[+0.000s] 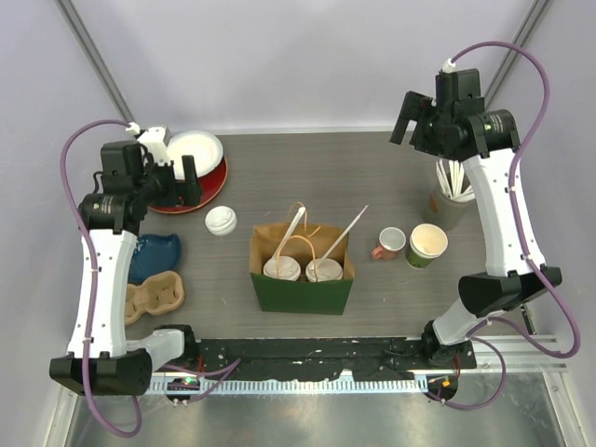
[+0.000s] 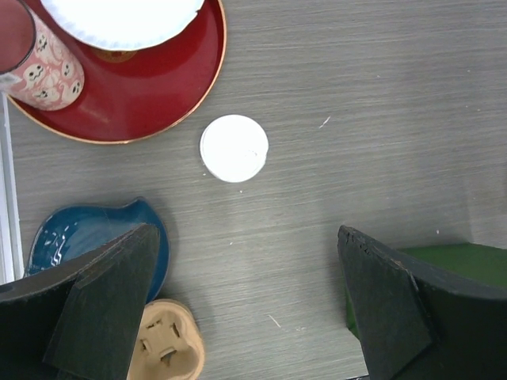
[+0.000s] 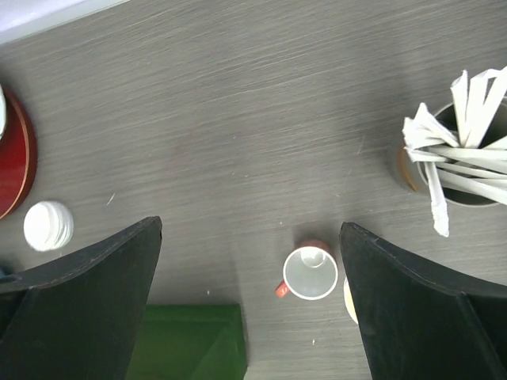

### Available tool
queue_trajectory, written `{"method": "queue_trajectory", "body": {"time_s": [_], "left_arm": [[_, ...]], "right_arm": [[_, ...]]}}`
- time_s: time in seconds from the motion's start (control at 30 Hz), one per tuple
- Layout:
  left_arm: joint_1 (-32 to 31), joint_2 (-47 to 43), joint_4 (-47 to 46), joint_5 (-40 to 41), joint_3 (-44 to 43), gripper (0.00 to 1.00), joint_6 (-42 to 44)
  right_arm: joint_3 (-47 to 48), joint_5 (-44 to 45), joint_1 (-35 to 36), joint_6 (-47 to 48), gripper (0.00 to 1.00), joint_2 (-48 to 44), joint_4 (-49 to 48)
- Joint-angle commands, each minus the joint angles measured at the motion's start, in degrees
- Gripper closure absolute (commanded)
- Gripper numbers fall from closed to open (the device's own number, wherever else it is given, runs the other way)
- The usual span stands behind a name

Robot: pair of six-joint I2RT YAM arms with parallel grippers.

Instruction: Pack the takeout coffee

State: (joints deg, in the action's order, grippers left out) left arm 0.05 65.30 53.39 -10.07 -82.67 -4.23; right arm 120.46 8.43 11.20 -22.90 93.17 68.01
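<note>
Two green paper cups with white lids (image 1: 281, 268) (image 1: 324, 270) stand inside the green paper bag (image 1: 301, 291) at the table's middle, each with a white stick leaning out of it. My left gripper (image 1: 191, 180) is open and empty, high over the red plate at the back left. In the left wrist view (image 2: 245, 309) bare table lies between its fingers and the bag's corner (image 2: 467, 265) shows at the right. My right gripper (image 1: 406, 117) is open and empty, high at the back right. In the right wrist view (image 3: 249, 301) the bag's corner (image 3: 186, 340) shows below.
A stack of white lids stands left of the bag. A red plate (image 1: 216, 182) holds a white bowl (image 1: 194, 149). A blue dish (image 1: 154, 256) and cardboard carrier (image 1: 154, 298) lie at left. A pink-handled mug (image 1: 391, 244) (image 3: 310, 273), a lidless green cup (image 1: 427, 245) and a holder of wrapped straws (image 1: 453, 191) stand at right.
</note>
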Motion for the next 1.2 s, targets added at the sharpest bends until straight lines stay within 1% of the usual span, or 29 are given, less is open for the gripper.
{"method": "queue_trajectory", "body": {"time_s": [0.0,0.1,0.23,0.3,0.43,0.5,0.57,0.63,0.67,0.73,0.77,0.8,0.87,0.9,0.97,1.13,1.17], "left_arm": [[2.2,1.1,-0.9,-0.5,1.6,0.00,-0.3],[3.1,2.1,-2.1,0.3,3.0,0.00,0.2],[3.5,3.3,-3.0,-1.2,3.2,0.00,0.0],[3.7,3.7,-3.2,-2.0,3.5,0.00,-0.2],[3.8,4.5,-3.1,-2.2,3.6,0.00,-0.3],[4.2,4.8,-3.3,-2.4,3.7,0.00,-0.5],[4.5,4.6,-4.0,-2.8,4.6,0.00,-0.8],[4.9,4.1,-5.4,-3.1,7.8,0.00,-1.0],[4.9,3.8,-8.1,-3.0,9.2,0.00,-0.9],[5.0,2.1,-12.0,-3.9,14.6,0.00,-0.7],[5.0,1.6,-16.5,-4.6,16.6,0.00,-0.7],[5.0,1.1,-18.5,-6.0,20.1,0.00,0.0],[4.9,0.3,-23.7,-5.8,23.2,0.00,0.7],[5.0,-0.1,-25.1,-5.1,25.9,0.00,1.1],[4.9,-1.0,-28.8,-3.3,28.2,0.00,1.9],[5.0,-4.1,-35.7,-4.7,35.6,0.00,1.4],[5.0,-5.4,-38.4,-4.4,37.0,0.00,1.0]], "right_arm": [[-2.5,-5.2,0.2,3.2,0.00,-6.1,-2.5],[-7.7,-6.3,-0.7,4.3,0.00,-8.3,-4.9],[-13.1,-6.4,-1.9,7.0,0.00,-11.1,-10.0],[-15.8,-6.4,-2.5,7.9,0.00,-12.8,-13.9],[-24.3,-7.7,-3.3,9.6,0.00,-16.2,-19.8],[-27.2,-11.7,-3.4,9.8,0.00,-18.7,-24.4],[-32.0,-13.7,-3.6,9.7,0.00,-20.5,-29.4],[-36.7,-16.1,-3.7,9.4,0.00,-22.6,-32.5],[-38.1,-16.8,-3.8,9.4,0.00,-23.0,-35.3],[-41.9,-18.3,-3.9,10.8,0.00,-23.7,-39.5],[-43.2,-18.7,-3.9,11.6,0.00,-23.9,-41.2],[-44.7,-19.2,-3.9,12.5,0.00,-24.3,-42.9],[-48.8,-18.3,-3.9,14.8,0.00,-25.0,-47.9],[-50.0,-17.7,-3.9,15.5,0.00,-25.2,-49.1],[-52.5,-17.4,-4.0,17.3,0.00,-25.6,-51.5],[-58.5,-18.5,-4.0,18.2,0.00,-26.8,-56.0],[-59.5,-18.8,-4.1,18.1,0.00,-27.2,-56.7]]}}
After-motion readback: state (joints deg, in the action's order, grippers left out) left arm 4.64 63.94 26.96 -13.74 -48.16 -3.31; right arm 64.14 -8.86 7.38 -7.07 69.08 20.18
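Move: Both hands are empty, and the packed bag stands between them: about 12 cm back, 22 cm right and 22 cm below the left hand, and some 18 cm back, 18 cm left and 27 cm below the right. The lid stack lies about 8 cm ahead of the left hand, 2 cm right and 27 cm down. From the right hand the mug is roughly 8 cm back, 4 cm right, and the paper cups 9 cm back, 12 cm right, both some 30 cm down. Both open hands sink, left about 16 cm towards lid-stack height, right about 9 cm, turning counter-clockwise. ##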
